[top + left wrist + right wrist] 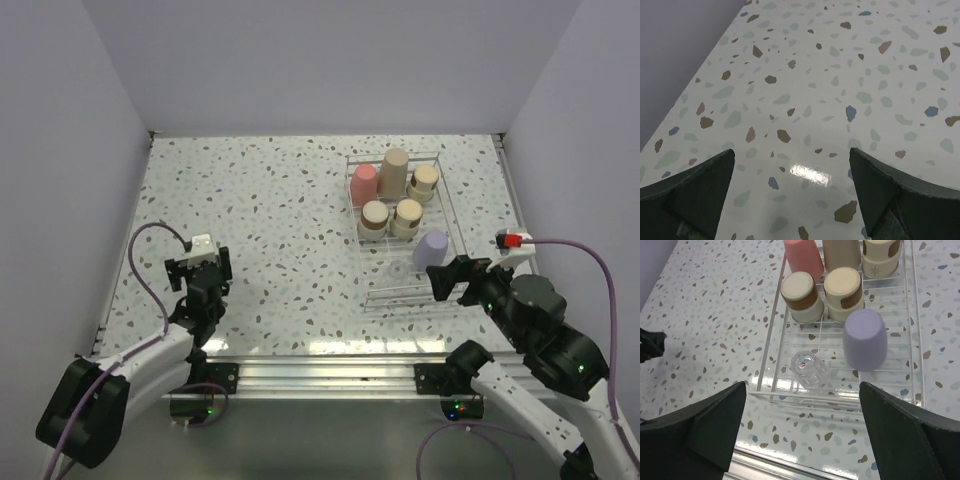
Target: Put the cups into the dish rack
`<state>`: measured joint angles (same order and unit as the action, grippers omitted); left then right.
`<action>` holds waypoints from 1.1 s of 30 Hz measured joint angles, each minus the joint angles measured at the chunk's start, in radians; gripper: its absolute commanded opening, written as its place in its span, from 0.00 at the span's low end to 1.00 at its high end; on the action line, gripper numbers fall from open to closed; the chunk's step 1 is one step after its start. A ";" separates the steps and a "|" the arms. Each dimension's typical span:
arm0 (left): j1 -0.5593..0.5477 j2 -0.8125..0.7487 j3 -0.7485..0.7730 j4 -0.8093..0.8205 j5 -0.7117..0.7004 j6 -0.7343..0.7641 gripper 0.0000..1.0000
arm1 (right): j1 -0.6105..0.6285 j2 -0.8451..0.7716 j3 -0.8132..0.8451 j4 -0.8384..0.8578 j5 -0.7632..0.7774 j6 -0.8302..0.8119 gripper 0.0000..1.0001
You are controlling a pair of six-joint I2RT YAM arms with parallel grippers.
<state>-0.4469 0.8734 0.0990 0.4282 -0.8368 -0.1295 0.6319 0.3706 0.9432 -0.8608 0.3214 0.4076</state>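
The clear dish rack point(452, 215) point(771, 330) lies at the right of the table. Standing upside down in it are a pink-red cup point(364, 183) point(803, 258), a taller tan cup point(393, 172) point(841, 252), three short beige cups point(424, 182) point(374, 220) point(407, 216) and a lavender cup point(432, 247) point(865, 339). A small clear glass point(809, 369) point(398, 270) also sits in the rack, near its front edge. My right gripper point(451, 279) point(802, 427) is open and empty, just in front of the rack. My left gripper point(198, 268) point(792, 187) is open and empty over bare table at the left.
The speckled table point(260, 210) has white walls at the back and sides. A metal rail point(330, 372) runs along its near edge, also seen in the right wrist view point(770, 465).
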 measured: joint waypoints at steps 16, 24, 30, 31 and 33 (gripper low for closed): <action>0.257 0.567 0.062 0.710 0.328 0.137 1.00 | 0.000 0.181 -0.205 0.097 0.021 0.129 0.98; 0.296 0.637 0.047 0.806 0.388 0.141 1.00 | 0.000 0.299 -0.232 0.145 0.021 0.208 0.98; 0.296 0.645 0.047 0.825 0.392 0.141 1.00 | 0.000 0.303 -0.232 0.144 0.030 0.235 0.98; 0.296 0.645 0.047 0.828 0.393 0.141 1.00 | 0.000 0.302 -0.231 0.144 0.033 0.237 0.98; 0.296 0.645 0.047 0.832 0.394 0.141 1.00 | 0.000 0.301 -0.229 0.142 0.043 0.240 0.98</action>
<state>-0.1509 1.5185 0.1455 1.2598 -0.4431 0.0116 0.6319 0.6716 0.7143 -0.7185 0.3649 0.6479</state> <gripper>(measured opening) 0.997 0.983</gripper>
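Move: The clear cup in the rack lies about 10 cm ahead of the right hand, 5 cm to its left and 23 cm below. The purple cup stands some 15 cm ahead and 3 cm right, with a cream-topped cup about 24 cm ahead and 2 cm left. From the left hand, the clear cup is roughly 52 cm right, 2 cm back and 4 cm lower. Open right hand sinks 12 cm, slightly forward-left, towards the clear cup, tipping down; left hand advances 8 cm. ##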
